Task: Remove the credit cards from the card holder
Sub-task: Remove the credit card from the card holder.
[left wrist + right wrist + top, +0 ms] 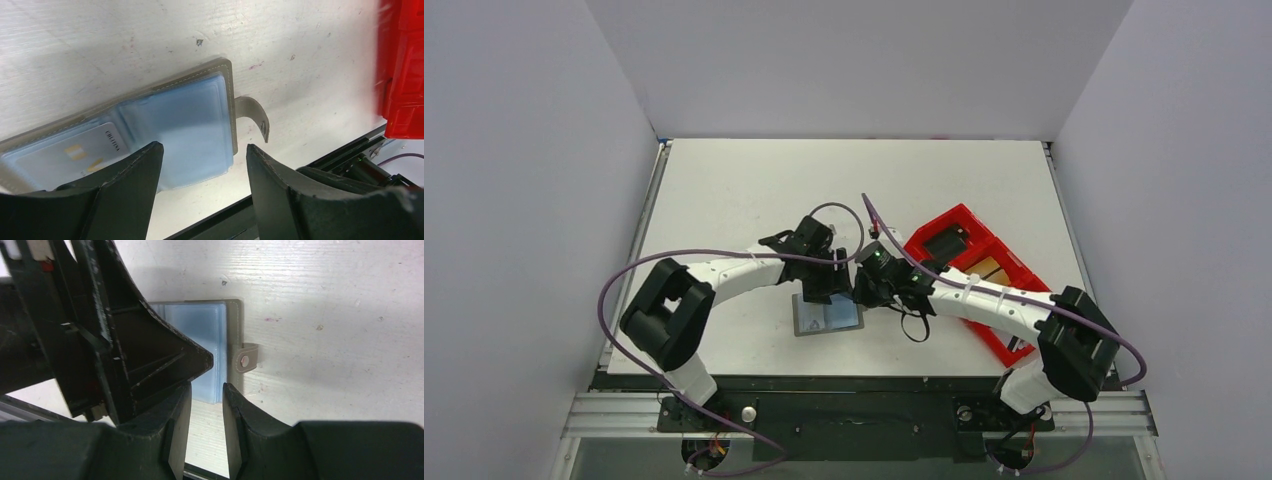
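The card holder (pixel 827 316) lies open on the table near the front edge, blue-grey pockets up (pixel 175 125), its tab (pixel 255 117) sticking out to the right. One pale credit card (pixel 75 152) with gold lettering shows inside the left pocket. A yellow-orange card (pixel 987 268) lies in the red tray. My left gripper (pixel 205 150) hovers open over the right pocket's near edge, nothing between its fingers. My right gripper (pixel 206 387) is just beside it at the holder's near right corner (pixel 200 330), jaws a narrow gap apart and holding nothing.
The long red tray (pixel 1014 275) stands to the right of the holder, with a black block (pixel 944 243) in its far compartment. The table's front edge and black rail (pixel 280 190) run right below the holder. Both wrists crowd together above the holder.
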`<state>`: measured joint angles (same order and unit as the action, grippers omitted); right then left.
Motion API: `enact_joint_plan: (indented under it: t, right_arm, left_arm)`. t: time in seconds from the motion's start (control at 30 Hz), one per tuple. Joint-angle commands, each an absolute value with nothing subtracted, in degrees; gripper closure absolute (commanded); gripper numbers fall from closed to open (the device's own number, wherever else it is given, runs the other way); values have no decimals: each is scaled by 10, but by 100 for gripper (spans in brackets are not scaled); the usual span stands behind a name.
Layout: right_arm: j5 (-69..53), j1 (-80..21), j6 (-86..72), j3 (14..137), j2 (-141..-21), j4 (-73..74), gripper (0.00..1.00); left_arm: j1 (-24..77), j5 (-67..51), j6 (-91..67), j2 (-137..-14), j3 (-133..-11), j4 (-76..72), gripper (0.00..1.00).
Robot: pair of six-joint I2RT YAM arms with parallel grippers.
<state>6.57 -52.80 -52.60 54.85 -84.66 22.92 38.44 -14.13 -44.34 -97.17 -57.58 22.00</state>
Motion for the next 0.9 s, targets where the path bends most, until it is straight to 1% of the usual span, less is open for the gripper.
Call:
enact_joint_plan:
  t: [0.0,0.33,0.47,0.53,0.63,0.67,0.7,0.8,0.87]
  right_arm:
    - [66,-546,-514,596,-873,221,74]
    - [15,-559,-509,642,-947,190,74]
    - [-14,-560,-508,662,-979,179,74]
    - [-19,-559,-507,671,-991,179,75]
    - [-20,-559,-509,677,-1001,180,76]
    - [-18,-559,-509,678,-1001,182,76]
    - [-13,-558,-509,678,-1001,188,77]
    - [-5,-551,-511,663,-993,191,78]
    - [-2,-547,-511,650,-982,194,79]
  left_arm:
    - [369,-131,-432,-923,-583,226,40]
    - [317,-102,-405,-860,-543,273,40]
    - [289,-88,-393,-833,-513,286,42]
    - [283,-92,-389,-826,-503,284,46]
    - [282,-93,-388,-825,-498,285,57]
    - [282,-93,-389,-824,-495,284,59]
    - [282,-93,-390,-825,-495,281,65]
    - [283,-99,-390,-835,-494,275,74]
    - [287,-105,-390,-843,-496,265,79]
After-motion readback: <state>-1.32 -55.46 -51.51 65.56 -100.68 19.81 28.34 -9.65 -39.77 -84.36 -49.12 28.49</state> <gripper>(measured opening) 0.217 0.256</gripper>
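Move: From the left hand, above the holder's right-hand page with its fingers open, the VIP card in the left-hand page lies about 5 cm to the left, 3 cm back and 3 cm below; the holder's fold is 1 cm to its right and 3 cm back. From the right hand, the fold lies some 8 cm to the left, 2 cm back and 6 cm below, the card 12 cm left and 2 cm back, and the strap about 2 cm to the right and level. Clearing the right-hand page, the left hand rises about 3 cm while easing forward, then sweeps left and settles lower, some 9 cm left of its start, by the VIP card, its wide-open fingers closing by more than half. The right hand follows about 7 cm left and sinks 3 cm towards the fold, turning slightly counter-clockwise, fingers nearly shut; its contact with the clear leaf can't be made out. ##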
